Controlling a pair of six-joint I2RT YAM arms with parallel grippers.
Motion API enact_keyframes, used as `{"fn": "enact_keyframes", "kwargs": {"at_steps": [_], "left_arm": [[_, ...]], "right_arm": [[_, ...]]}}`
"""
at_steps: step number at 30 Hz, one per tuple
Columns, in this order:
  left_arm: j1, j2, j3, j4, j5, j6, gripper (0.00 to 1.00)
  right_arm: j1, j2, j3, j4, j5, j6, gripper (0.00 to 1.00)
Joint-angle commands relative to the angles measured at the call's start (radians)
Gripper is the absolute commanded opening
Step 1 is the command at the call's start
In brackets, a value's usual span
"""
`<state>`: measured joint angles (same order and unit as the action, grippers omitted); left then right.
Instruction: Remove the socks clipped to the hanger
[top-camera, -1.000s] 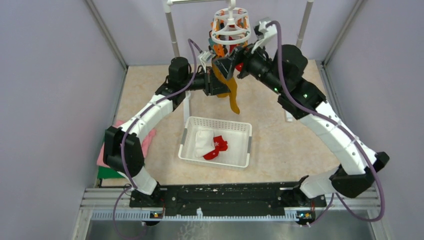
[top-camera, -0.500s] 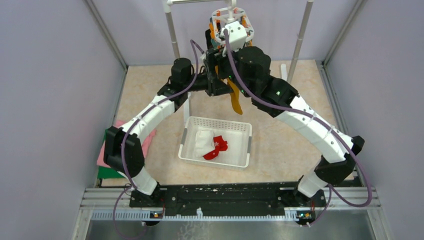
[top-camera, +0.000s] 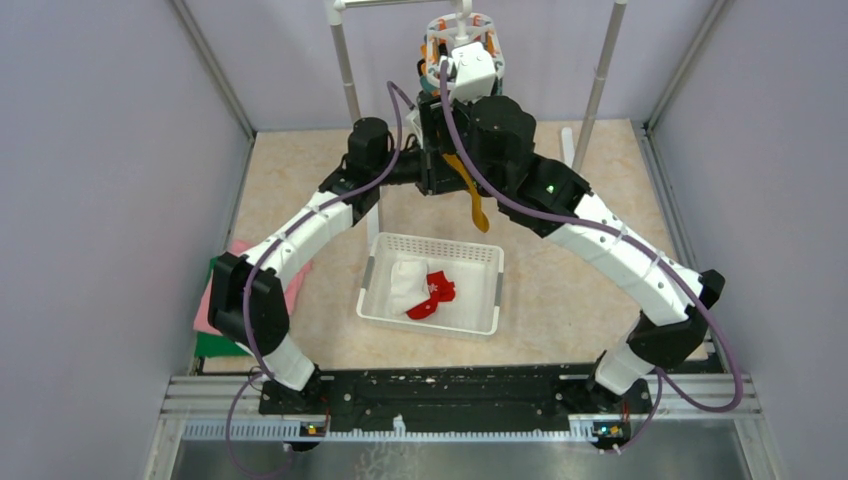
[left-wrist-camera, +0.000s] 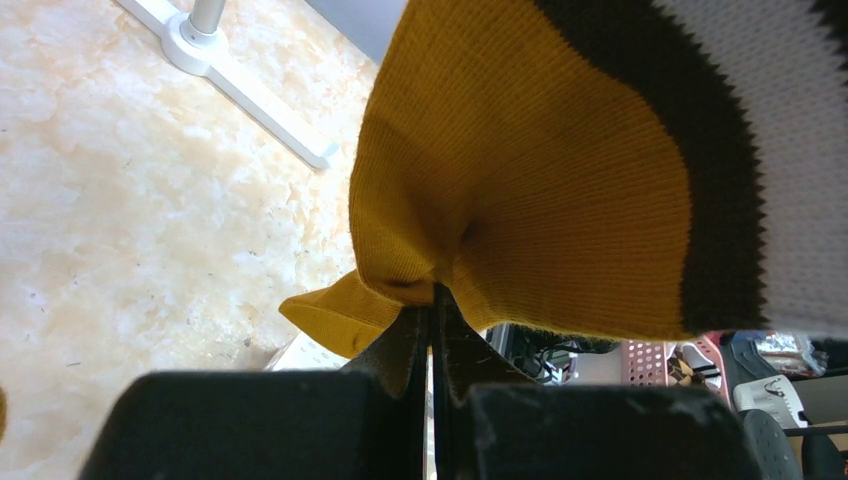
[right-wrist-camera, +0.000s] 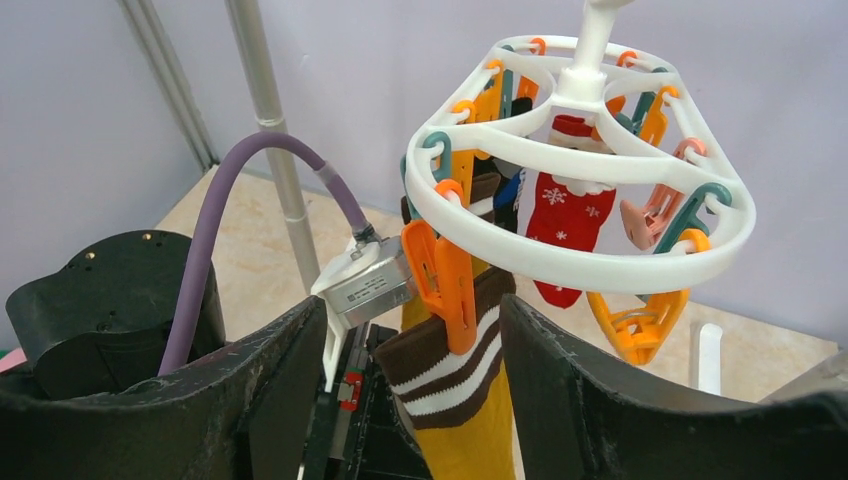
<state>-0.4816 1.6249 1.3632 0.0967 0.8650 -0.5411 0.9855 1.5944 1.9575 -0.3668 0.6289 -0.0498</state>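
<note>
The white ring hanger (right-wrist-camera: 560, 270) hangs at the back, with orange and teal clips around it. One orange clip (right-wrist-camera: 450, 290) pins the brown, white-striped cuff of a mustard sock (right-wrist-camera: 455, 400). My right gripper (right-wrist-camera: 412, 305) is open, one finger on each side of that clip and cuff. Lower down, my left gripper (left-wrist-camera: 437, 300) is shut on a fold of the same mustard sock (left-wrist-camera: 520, 200), whose toe hangs free (top-camera: 478, 208). A red snowflake sock (right-wrist-camera: 568, 215) stays clipped on the far side. From above, the right wrist covers only the lower front part of the hanger (top-camera: 460, 35).
A white mesh basket (top-camera: 497, 285) on the table below holds a white sock (top-camera: 407, 280) and a red sock (top-camera: 432, 293). The rack's poles (top-camera: 345, 70) (top-camera: 600, 75) flank the hanger. A pink and green cloth (top-camera: 205, 325) lies at the left wall.
The right arm swung left from beside the hanger to over it, and its jaws narrowed around the orange clip. The left gripper kept its hold on the mustard sock.
</note>
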Motion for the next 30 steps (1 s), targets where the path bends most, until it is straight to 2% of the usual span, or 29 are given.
{"fn": "enact_keyframes", "kwargs": {"at_steps": [1,7,15,20,30], "left_arm": [[-0.010,-0.028,0.019,0.034,-0.007,-0.006,0.00],[-0.015,-0.038,0.007,0.032,-0.010,-0.017,0.00],[-0.016,-0.044,-0.013,0.030,-0.030,-0.042,0.00],[-0.018,-0.044,-0.008,0.035,-0.031,-0.049,0.00],[-0.020,-0.047,-0.013,0.029,-0.039,-0.041,0.00]], "right_arm": [[0.007,-0.031,0.038,0.015,0.032,-0.009,0.64],[0.007,0.039,0.100,0.007,0.054,-0.038,0.64],[0.008,0.140,0.212,-0.032,0.118,-0.074,0.58],[0.019,0.145,0.192,0.000,0.169,-0.092,0.57],[0.034,0.111,0.109,0.118,0.241,-0.133,0.37]]}}
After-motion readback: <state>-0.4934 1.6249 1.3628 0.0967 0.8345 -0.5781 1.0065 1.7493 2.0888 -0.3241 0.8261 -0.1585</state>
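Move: Just ahead of the open right fingers, about 4 cm out, 1 cm left and level with them, hangs the orange clip that bites the mustard sock's striped cuff. A second clip, also orange, lies some 7 cm ahead and 8 cm right; the hanger's middle is about 18 cm ahead, 3 cm right and 4 cm higher. From the left hand, already pinching the sock, the orange clip is roughly 15 cm up, 5 cm ahead and 4 cm left. Easing forward about 3 cm towards the orange clip, the right hand first lifts 1.5 cm, then sinks back about 2 cm and turns some 10 degrees clockwise. Its fingers, brought to either side of the clip, narrow from roughly two thirds open to about 40 percent. The left hand stays put and keeps its pinch on the sock below. ##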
